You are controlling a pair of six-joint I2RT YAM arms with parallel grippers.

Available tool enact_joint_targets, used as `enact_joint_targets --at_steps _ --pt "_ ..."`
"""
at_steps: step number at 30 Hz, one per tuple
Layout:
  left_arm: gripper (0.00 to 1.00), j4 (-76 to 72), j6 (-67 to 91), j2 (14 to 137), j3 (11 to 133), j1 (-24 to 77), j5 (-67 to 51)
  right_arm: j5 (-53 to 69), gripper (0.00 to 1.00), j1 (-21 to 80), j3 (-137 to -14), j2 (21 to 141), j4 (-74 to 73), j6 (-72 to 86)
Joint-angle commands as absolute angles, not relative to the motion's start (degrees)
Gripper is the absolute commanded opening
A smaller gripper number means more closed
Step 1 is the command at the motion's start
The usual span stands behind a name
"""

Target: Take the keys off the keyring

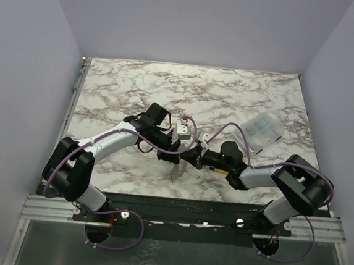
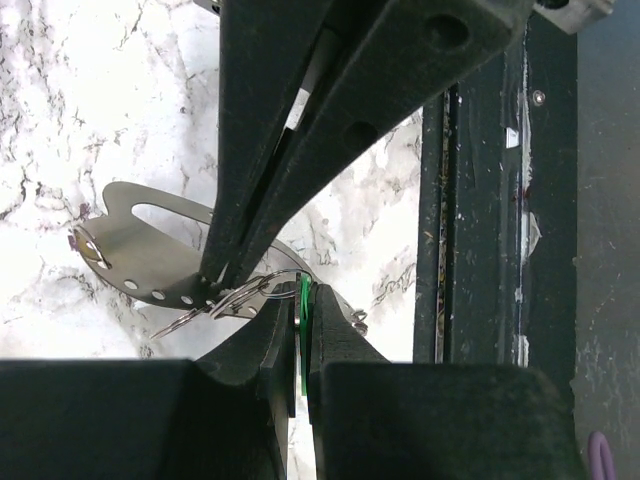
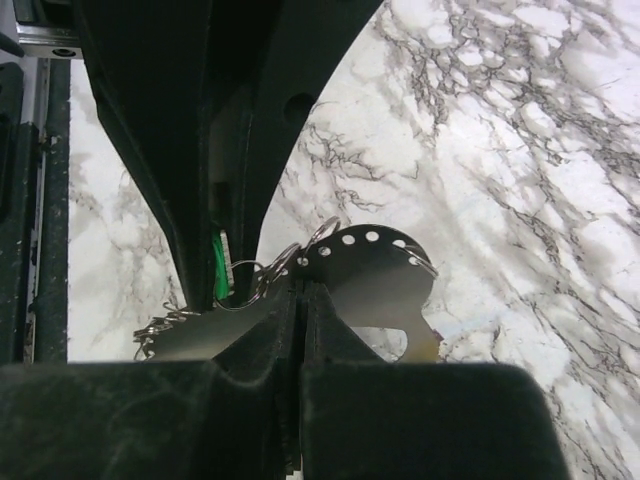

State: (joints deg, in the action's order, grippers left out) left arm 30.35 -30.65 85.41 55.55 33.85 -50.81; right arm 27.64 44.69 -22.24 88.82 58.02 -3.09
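My two grippers meet above the near middle of the marble table. The keyring is a flat silvery plate (image 3: 385, 285) with a row of holes and thin wire rings (image 2: 255, 288); it also shows in the top view (image 1: 178, 170). My right gripper (image 3: 300, 292) is shut on the plate's edge. My left gripper (image 2: 303, 297) is shut on the green-headed key (image 2: 303, 335), which hangs on a wire ring. The key also shows in the right wrist view (image 3: 219, 268). In the top view the left gripper (image 1: 175, 156) and the right gripper (image 1: 190, 160) nearly touch. Other keys are not distinct.
A clear plastic box (image 1: 261, 131) lies at the right back. The black rail (image 2: 480, 200) at the table's near edge runs some way in front of the grippers. A short bit of chain (image 3: 165, 325) hangs from the plate's end.
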Motion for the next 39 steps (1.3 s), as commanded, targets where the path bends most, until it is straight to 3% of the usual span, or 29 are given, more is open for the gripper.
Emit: enact_joint_targets --at_steps 1,10,18,24,29,35,39 --pt "0.00 32.3 -30.9 83.7 56.4 33.2 -52.4 25.0 0.01 45.0 -21.7 87.3 61.2 -4.8" --pt "0.00 36.3 -34.4 83.9 59.1 31.8 -53.0 28.2 0.01 45.0 -19.4 85.1 60.6 -5.8" --pt "0.00 38.1 -36.8 83.6 59.8 31.8 -53.4 28.8 0.37 45.0 -19.7 79.7 53.6 -6.0" --pt "0.00 40.1 -41.3 82.4 60.1 31.9 -53.1 32.0 0.44 45.0 -19.7 70.3 43.7 -6.1" --pt "0.00 44.7 -48.9 81.4 61.1 32.1 -52.0 33.4 0.55 44.9 -25.3 62.9 27.0 -6.4" --pt "0.00 50.8 -58.6 81.5 64.0 32.5 -49.6 31.2 0.71 44.7 -29.6 55.6 16.9 -4.1" --pt "0.00 52.7 -62.6 80.8 65.5 32.8 -48.4 31.6 0.71 43.9 -32.9 54.6 10.9 -2.4"
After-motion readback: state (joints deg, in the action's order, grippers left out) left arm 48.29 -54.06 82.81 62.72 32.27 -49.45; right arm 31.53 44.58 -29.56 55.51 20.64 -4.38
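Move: The curved metal plate with the small rings on it lies right at both hands: about 2 cm below the right fingertips, 1 cm back and 1 cm to their left, and from the left fingertips roughly 2 cm ahead, 1 cm to the right and 2 cm below. The green tag sits between the left fingers, some 3 cm back from the right hand and 1 cm to its left. The yellow screwdriver lies about 14 cm to the right of the right hand, 2 cm back and 8 cm lower. The ringed edge of the metal plate, where the right fingers are shut, is first held almost in place; then those fingers open to about three quarters and the right hand pulls away, mostly up some 11 cm, with a few centimetres back and to the right. The left hand keeps its pinch on the green tag and eases left and up, 2 to 3 cm each way, swinging about 15 degrees clockwise and tipping up. ##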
